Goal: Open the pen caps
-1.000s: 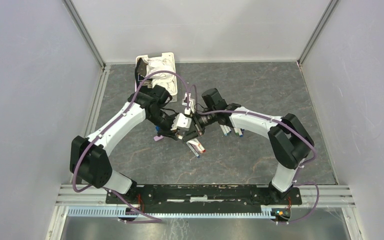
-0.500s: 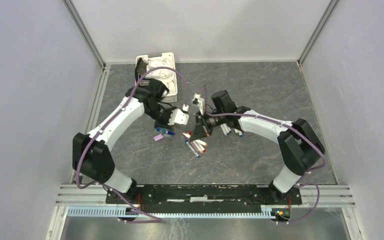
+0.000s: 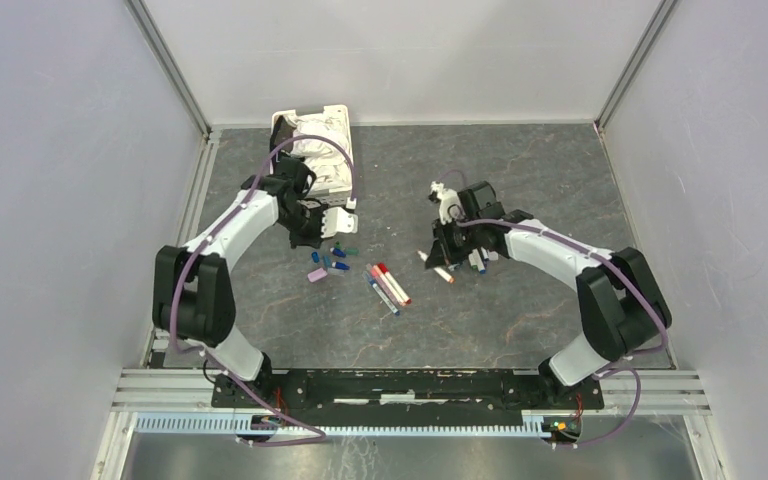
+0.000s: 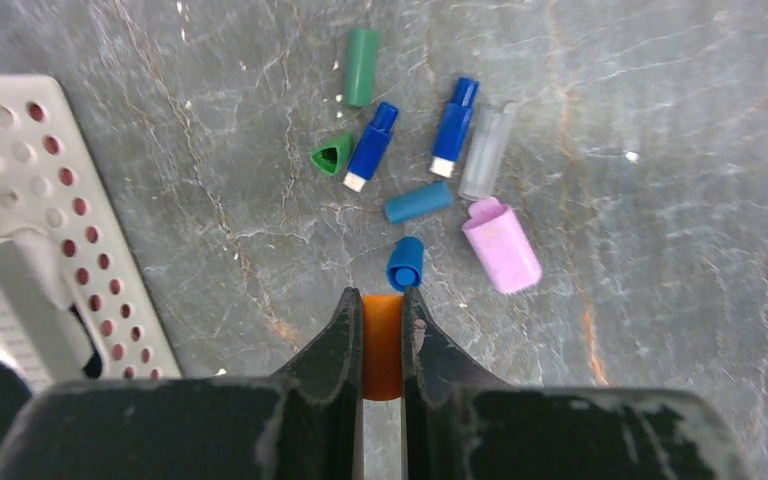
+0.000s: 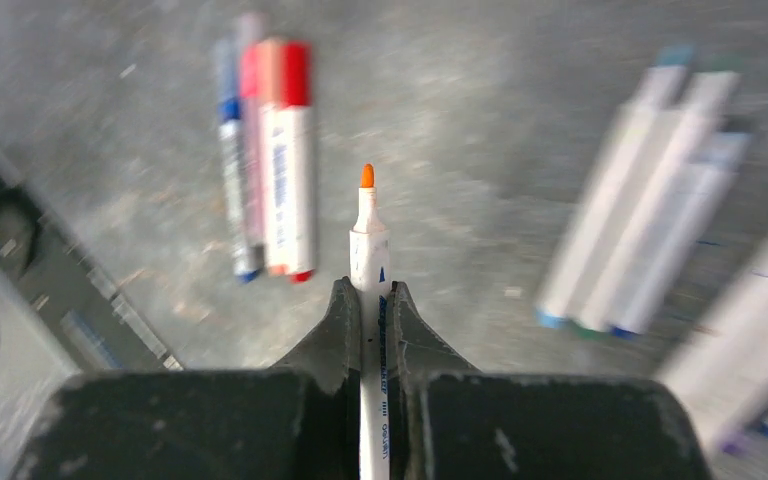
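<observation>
In the left wrist view my left gripper [image 4: 382,297] is shut on an orange pen cap [image 4: 382,345], held just above the table. Loose pen caps lie ahead of it: a blue one [image 4: 405,263] closest, a pink one [image 4: 501,244], more blue ones [image 4: 372,146] and a green one [image 4: 361,66]. My right gripper [image 5: 369,288] is shut on a white pen barrel [image 5: 368,240] whose bare orange tip points forward. From above, the left gripper [image 3: 326,236] hangs over the cap pile [image 3: 330,264], and the right gripper [image 3: 438,260] is apart, to the right.
A white slotted basket [image 3: 344,172] with cloth stands at the back left, close to the left arm. Four pens with red, orange, pink and blue ends [image 3: 388,285] lie mid-table. Several white pens [image 3: 477,262] lie beside the right gripper, blurred in the right wrist view [image 5: 640,220].
The two grippers, close together a second ago, have pulled apart. The left moved left with the orange cap; the right moved right with the pen, its orange tip now bare.
</observation>
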Controlling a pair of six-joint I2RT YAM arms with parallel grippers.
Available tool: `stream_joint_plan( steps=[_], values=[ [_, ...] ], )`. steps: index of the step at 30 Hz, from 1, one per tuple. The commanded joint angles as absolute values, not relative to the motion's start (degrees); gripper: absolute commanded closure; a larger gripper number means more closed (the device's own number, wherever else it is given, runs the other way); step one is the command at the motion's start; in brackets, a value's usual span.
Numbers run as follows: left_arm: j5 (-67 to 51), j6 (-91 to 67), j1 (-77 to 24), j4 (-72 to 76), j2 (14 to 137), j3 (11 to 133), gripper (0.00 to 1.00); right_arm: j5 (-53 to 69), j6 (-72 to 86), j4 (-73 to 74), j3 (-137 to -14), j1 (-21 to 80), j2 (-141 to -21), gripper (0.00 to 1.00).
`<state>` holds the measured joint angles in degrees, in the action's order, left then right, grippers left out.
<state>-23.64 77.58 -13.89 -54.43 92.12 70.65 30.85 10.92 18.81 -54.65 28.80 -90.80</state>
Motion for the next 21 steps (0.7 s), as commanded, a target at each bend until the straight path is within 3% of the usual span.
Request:
stream_joint_plan(
  steps=[1,13,19,20,21],
  values=[
    [-20.9,69.6,-12.8,-42.9,95.6,68.6,0.95,10.7,12.6,17.9,-57.6,27.0,-87.2,1.00],
    [-24.1,62.4,-12.6,-38.8,100.3,69.1,0.69,0.8,13.2,12.6,-58.2,25.4,-92.3,1.00],
    [-27.5,60.8,-12.5,-44.8,98.4,73.1,0.50,0.4,13.1,11.5,-59.9,25.4,-96.5,1.00],
    [-28.1,60.5,-12.6,-45.8,97.8,73.8,0.41,0.4,13.1,11.3,-60.0,25.4,-96.9,1.00],
    [-28.5,60.1,-12.6,-46.6,97.2,74.7,0.38,0.4,13.0,11.1,-60.0,25.4,-97.2,1.00]
  ],
)
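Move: The left hand, pinching the orange cap about 9 cm above the table, is taking it to bare table some 4 cm ahead and 1 cm right. From this hand, the nearest blue cap is 1 cm back and 2 right, the pink cap 6 back and 3 right. The right hand holds the uncapped orange pen; three uncapped white pens lie about 9 cm ahead, 5 right and 7 below, the other uncapped pens 8 ahead and 12 right, the capped red pen 4 back and 10 left. The left fingers let go of the orange cap over the bare spot between the blue cap and the basket, after going forward and down about 4 cm each with a slight clockwise-to-counter-clockwise difference aside: the wrist turns counter-clockwise some 15 degrees. The right hand keeps its pinch on the orange pen and carries it forward and right, roughly 11 cm, over the three white pens, swinging its fingers more downward, then sinks 3 cm. ##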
